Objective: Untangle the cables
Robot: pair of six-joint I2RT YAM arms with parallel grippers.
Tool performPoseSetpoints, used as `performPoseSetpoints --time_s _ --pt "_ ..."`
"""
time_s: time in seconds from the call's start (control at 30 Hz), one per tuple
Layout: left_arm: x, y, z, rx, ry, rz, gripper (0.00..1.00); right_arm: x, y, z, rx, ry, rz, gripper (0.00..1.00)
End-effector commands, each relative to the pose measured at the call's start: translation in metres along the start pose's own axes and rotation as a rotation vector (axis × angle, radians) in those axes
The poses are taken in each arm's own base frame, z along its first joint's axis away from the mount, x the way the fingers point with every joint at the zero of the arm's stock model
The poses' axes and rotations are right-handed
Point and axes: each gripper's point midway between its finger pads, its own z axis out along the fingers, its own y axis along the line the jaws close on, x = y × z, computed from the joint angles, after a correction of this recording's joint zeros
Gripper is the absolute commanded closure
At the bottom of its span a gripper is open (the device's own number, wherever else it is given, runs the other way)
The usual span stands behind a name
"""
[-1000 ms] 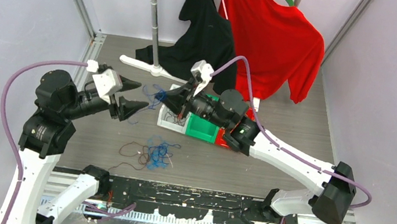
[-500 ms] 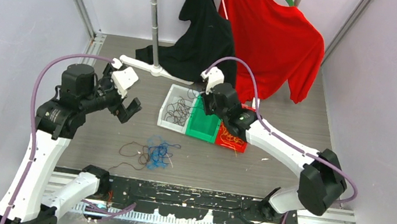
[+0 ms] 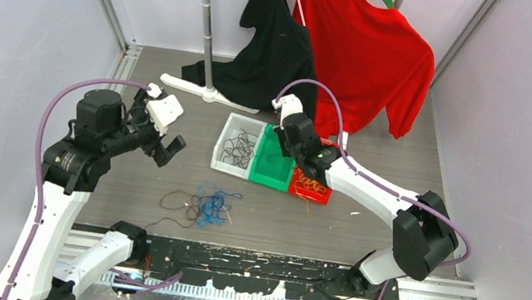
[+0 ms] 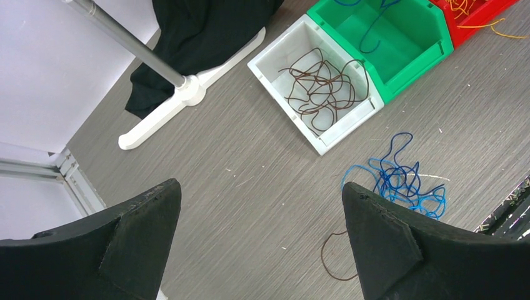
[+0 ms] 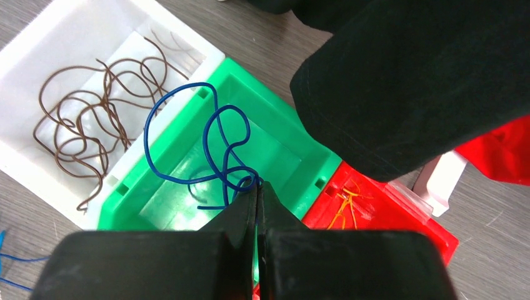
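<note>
My right gripper (image 5: 257,184) is shut on a dark blue cable (image 5: 212,134) whose loops hang over the green bin (image 5: 281,156); from above, this gripper (image 3: 288,147) sits over that bin. Brown cables (image 3: 236,146) lie in the white bin (image 3: 223,161), and orange cables (image 5: 344,203) lie in the red bin (image 5: 387,206). A loose tangle of blue cables (image 3: 212,201) with a brown strand (image 3: 175,202) rests on the table. My left gripper (image 3: 168,150) hangs open and empty above the table, left of the bins; its wrist view shows the blue tangle (image 4: 400,178) beside its right finger.
A garment rack's pole and white foot (image 3: 204,90) stand at the back. A black shirt (image 3: 273,49) and a red shirt (image 3: 370,55) hang behind the bins, the black one close over the green and red bins. Walls close in both sides.
My left gripper opened wide and drew back to the left. My right gripper carried the blue cable from above the white bin to over the green bin.
</note>
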Motion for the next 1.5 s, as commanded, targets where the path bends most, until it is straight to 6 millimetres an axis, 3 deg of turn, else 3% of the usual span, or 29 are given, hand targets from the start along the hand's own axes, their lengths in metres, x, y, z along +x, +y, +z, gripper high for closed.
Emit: performPoseSetpoints --time_s 0.0,0.17,0.3,0.43,0.6,0.7,0.8,0.9,1.0,1.13,1.27,1.47 --pt "-0.019 0.009 -0.008 -0.038 -0.054 0.039 0.01 -0.019 -0.009 -0.012 0.016 -0.025 -0.013 0.99" --pt "-0.023 0.010 -0.011 -0.039 -0.061 0.040 0.00 0.002 -0.004 -0.001 0.016 0.072 -0.023 0.88" --pt "-0.026 0.012 -0.014 -0.047 -0.066 0.055 0.00 0.001 -0.006 0.000 0.035 0.065 0.005 0.59" --pt "-0.029 0.013 -0.014 -0.048 -0.074 0.063 0.00 -0.016 -0.007 -0.006 0.034 0.022 0.023 0.53" --pt "-0.031 0.013 -0.013 -0.041 -0.078 0.056 0.00 -0.037 -0.003 -0.017 -0.005 -0.029 0.047 0.52" --pt "-0.026 0.009 -0.011 -0.025 -0.067 0.036 0.00 -0.053 0.028 -0.034 -0.169 -0.112 0.054 0.53" --pt "-0.016 0.005 -0.006 -0.003 -0.032 0.006 0.01 -0.053 0.079 -0.058 -0.337 -0.164 0.006 0.51" --pt "-0.007 0.003 0.000 0.011 0.000 -0.008 0.01 -0.030 0.144 -0.082 -0.512 -0.136 -0.020 0.47" --pt "-0.007 0.002 0.003 0.018 -0.006 -0.010 0.01 -0.005 0.189 -0.092 -0.645 -0.069 0.023 0.44" --pt "-0.012 -0.005 0.000 0.055 -0.031 0.018 0.00 0.022 0.205 -0.071 -0.614 0.060 0.148 0.45" --pt "-0.013 -0.012 -0.007 0.079 -0.043 0.040 0.00 0.047 0.206 -0.047 -0.525 0.141 0.216 0.48" --pt "-0.010 -0.017 -0.012 0.090 -0.040 0.070 0.01 0.046 0.223 -0.051 -0.608 0.136 0.313 0.48"
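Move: The right gripper, shut on the dark blue cable, is about 9 cm above the middle of the green bin, which lies straight ahead 0 cm and some 1 cm to its left. The white bin is about 13 cm left and 1 cm farther out, the red bin roughly 11 cm right and 3 cm back. The blue tangle lies on the table some 17 cm back and 17 cm left, about 13 cm below. From the left gripper the green bin is about 28 cm right, 12 cm ahead and 26 cm below. Sink the right gripper 2 cm over the green bin and open it to about half to let go of the dark blue cable. Then lift clear and swing some 15 cm back and 15 cm left, and come down about 12 cm towards the blue tangle, fingers half open, tipped roughly 25 degrees further down and turned counter-clockwise. ##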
